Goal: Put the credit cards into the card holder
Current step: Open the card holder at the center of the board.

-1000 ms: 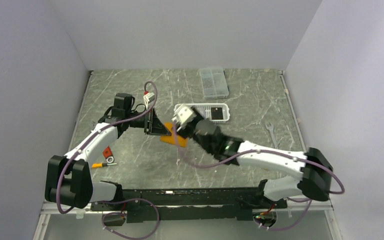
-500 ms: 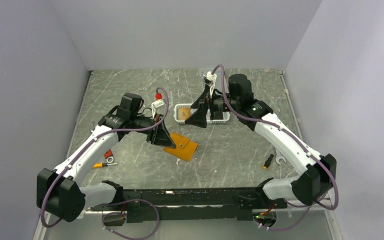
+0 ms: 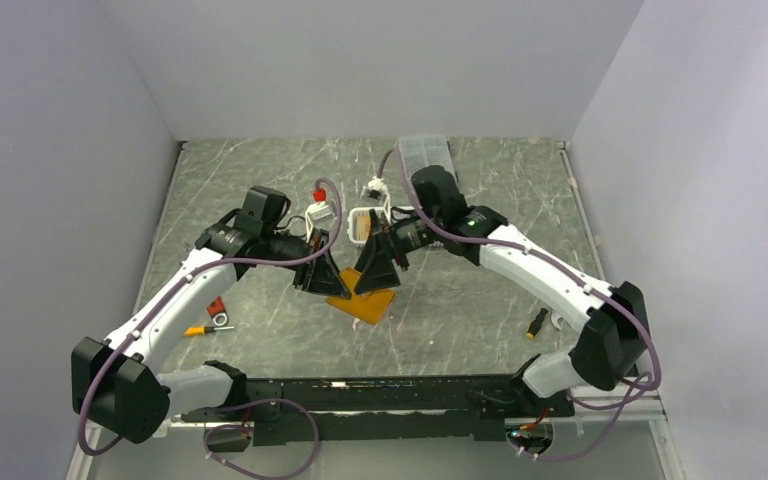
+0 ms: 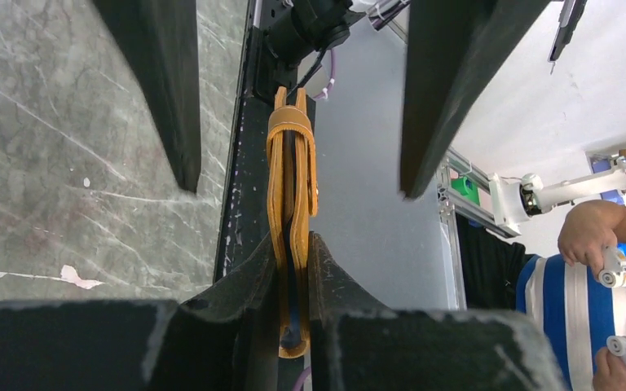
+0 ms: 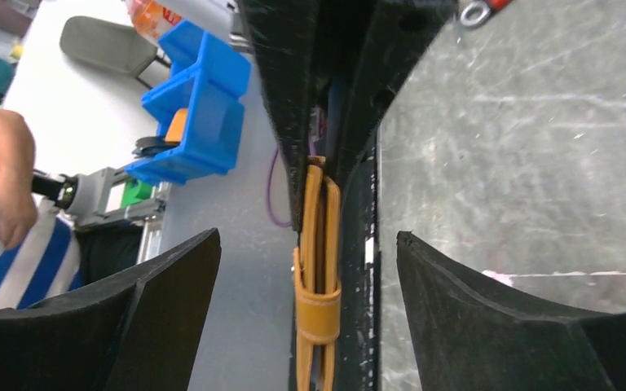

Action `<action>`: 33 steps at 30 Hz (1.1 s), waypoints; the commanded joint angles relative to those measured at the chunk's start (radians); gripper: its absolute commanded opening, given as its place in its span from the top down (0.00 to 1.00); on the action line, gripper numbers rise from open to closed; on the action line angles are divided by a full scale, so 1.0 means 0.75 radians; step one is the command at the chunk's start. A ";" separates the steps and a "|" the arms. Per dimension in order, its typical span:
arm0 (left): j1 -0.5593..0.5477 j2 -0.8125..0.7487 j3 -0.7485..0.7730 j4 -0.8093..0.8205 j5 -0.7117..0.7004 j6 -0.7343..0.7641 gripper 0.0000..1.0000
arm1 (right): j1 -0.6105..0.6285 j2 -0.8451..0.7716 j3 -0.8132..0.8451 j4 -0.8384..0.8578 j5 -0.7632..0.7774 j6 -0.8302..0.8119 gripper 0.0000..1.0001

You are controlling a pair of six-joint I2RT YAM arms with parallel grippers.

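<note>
The orange card holder [image 3: 370, 305] is held off the table, folded, snap tab over its edge. My left gripper [image 3: 330, 285] is shut on one end of it; in the left wrist view the card holder [image 4: 292, 204] stands edge-on between my fingers [image 4: 249, 285], a dark strip between its flaps. My right gripper [image 3: 372, 283] is open, jaws on either side of the card holder's [image 5: 318, 285] tab end without touching it. An orange-gold credit card [image 3: 360, 231] lies in the white basket [image 3: 352, 215].
A clear compartment box [image 3: 425, 152] stands at the back. Small red and yellow tools [image 3: 213, 312] lie at the left. A small screwdriver [image 3: 537, 322] lies at the right, under my right arm. The basket is just behind both grippers.
My right arm swung from the basket down to the card holder and now straddles it with open jaws. The left gripper kept its hold and moved a short way.
</note>
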 commanded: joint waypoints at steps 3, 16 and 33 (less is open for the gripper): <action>-0.015 -0.027 0.065 -0.033 0.017 0.073 0.99 | 0.046 0.073 0.052 -0.047 0.047 0.001 0.33; 0.015 -0.049 0.107 -0.028 -0.022 0.024 0.15 | -0.008 -0.156 -0.231 0.325 0.227 0.247 1.00; 0.195 -0.033 -0.128 0.726 0.078 -0.754 0.12 | 0.050 -0.386 -0.707 1.515 0.966 0.920 1.00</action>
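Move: The card holder, still pinched in the left fingers, has its middle some 3 cm left, 1 cm back and 2 cm below the right hand, its strap side between the open right fingers; from the left hand it lies about 4 cm right, 1 cm back and 1 cm down. The white basket is roughly 20 cm ahead, 7 cm right and 25 cm below the right hand, the clear box some 14 cm beyond the basket and 6 cm farther right. Right pinches the holder's strap side, left lets go, and right carries it about 5 cm forward, turning clockwise. ##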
